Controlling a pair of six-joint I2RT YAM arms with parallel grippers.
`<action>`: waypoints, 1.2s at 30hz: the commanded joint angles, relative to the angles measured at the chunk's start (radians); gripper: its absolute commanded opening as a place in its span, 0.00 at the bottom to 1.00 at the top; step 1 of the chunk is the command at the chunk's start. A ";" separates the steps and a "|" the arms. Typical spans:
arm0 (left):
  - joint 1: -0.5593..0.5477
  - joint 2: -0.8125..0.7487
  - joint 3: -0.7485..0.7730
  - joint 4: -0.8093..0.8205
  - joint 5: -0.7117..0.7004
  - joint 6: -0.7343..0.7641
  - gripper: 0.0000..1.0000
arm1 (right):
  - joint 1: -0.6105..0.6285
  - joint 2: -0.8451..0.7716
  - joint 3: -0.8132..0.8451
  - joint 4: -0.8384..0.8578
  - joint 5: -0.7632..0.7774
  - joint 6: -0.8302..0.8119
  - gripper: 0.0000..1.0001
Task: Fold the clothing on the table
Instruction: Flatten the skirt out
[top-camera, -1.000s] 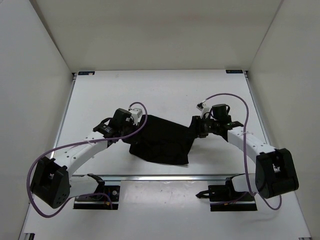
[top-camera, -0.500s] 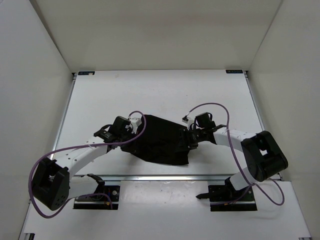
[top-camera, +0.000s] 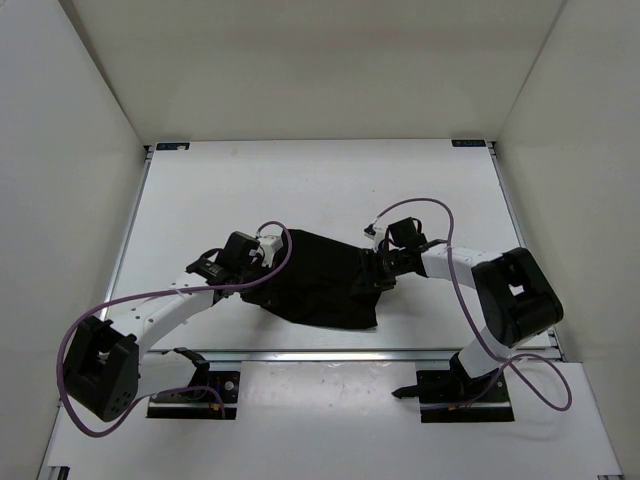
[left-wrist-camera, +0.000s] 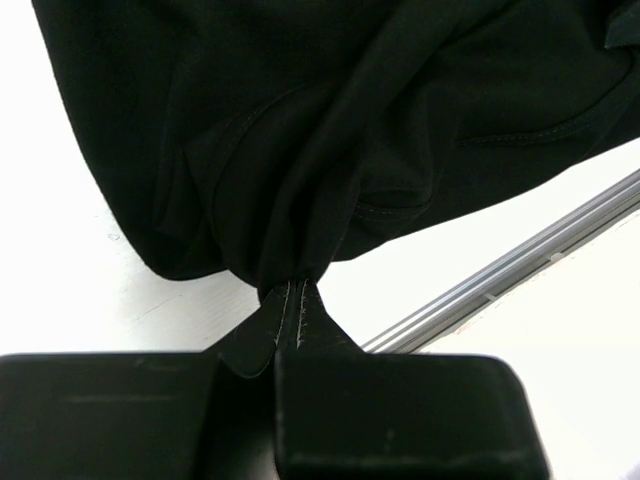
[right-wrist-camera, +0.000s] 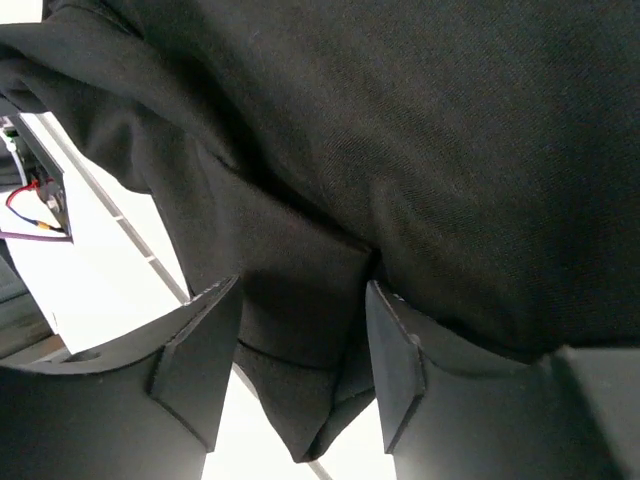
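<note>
The black clothing (top-camera: 320, 282) lies bunched on the white table (top-camera: 300, 180), near its front rail. My left gripper (top-camera: 262, 264) is at the garment's left edge. In the left wrist view it (left-wrist-camera: 283, 320) is shut on a stitched hem of the clothing (left-wrist-camera: 330, 120), which fans out from the pinch. My right gripper (top-camera: 378, 272) is at the garment's right edge. In the right wrist view it (right-wrist-camera: 300, 320) stands open, its fingers (right-wrist-camera: 200, 350) well apart. A limp fold of the clothing (right-wrist-camera: 420, 130) hangs between them, not pinched.
The silver front rail (top-camera: 330, 352) runs just below the garment and shows close by in the left wrist view (left-wrist-camera: 500, 285). Purple cables (top-camera: 150, 295) loop from both arms. White walls enclose the table on three sides. The arm bases (top-camera: 195, 392) sit at the near edge.
My right arm has swung left, bringing its gripper onto the garment's right edge, and its jaws have widened a little. The left gripper has held its pinch and shifted slightly.
</note>
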 joint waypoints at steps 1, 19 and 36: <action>0.007 -0.027 0.021 -0.010 0.014 0.024 0.00 | 0.012 0.042 0.035 0.007 0.041 -0.024 0.47; 0.149 0.085 0.295 0.047 -0.106 0.140 0.00 | -0.081 -0.027 0.494 -0.172 0.125 -0.128 0.00; 0.151 0.350 1.117 0.177 -0.270 0.318 0.00 | -0.315 -0.063 1.043 -0.211 0.159 -0.264 0.00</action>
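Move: The right hand, open about halfway, hangs just over the skirt's right edge; the spot it will pinch is some 1 cm to its left and 1 cm below, level with it fore and aft. The near right corner lies about 9 cm back and 2 cm right of that hand, the far left corner about 13 cm ahead and 18 cm left. From the left hand, still holding the skirt's near left part, that pinch spot lies roughly 23 cm right, 3 cm ahead and a little lower. Sinking about a centimetre, the right hand shuts its fingers on the skirt's right edge. Then both hands sweep it quickly up and forward off the table, the left keeping its pinch and going some 37 cm up, the right rising about 43 cm and drifting right, away from the left. Both wrists tip their fingers up by around 60 degrees. ##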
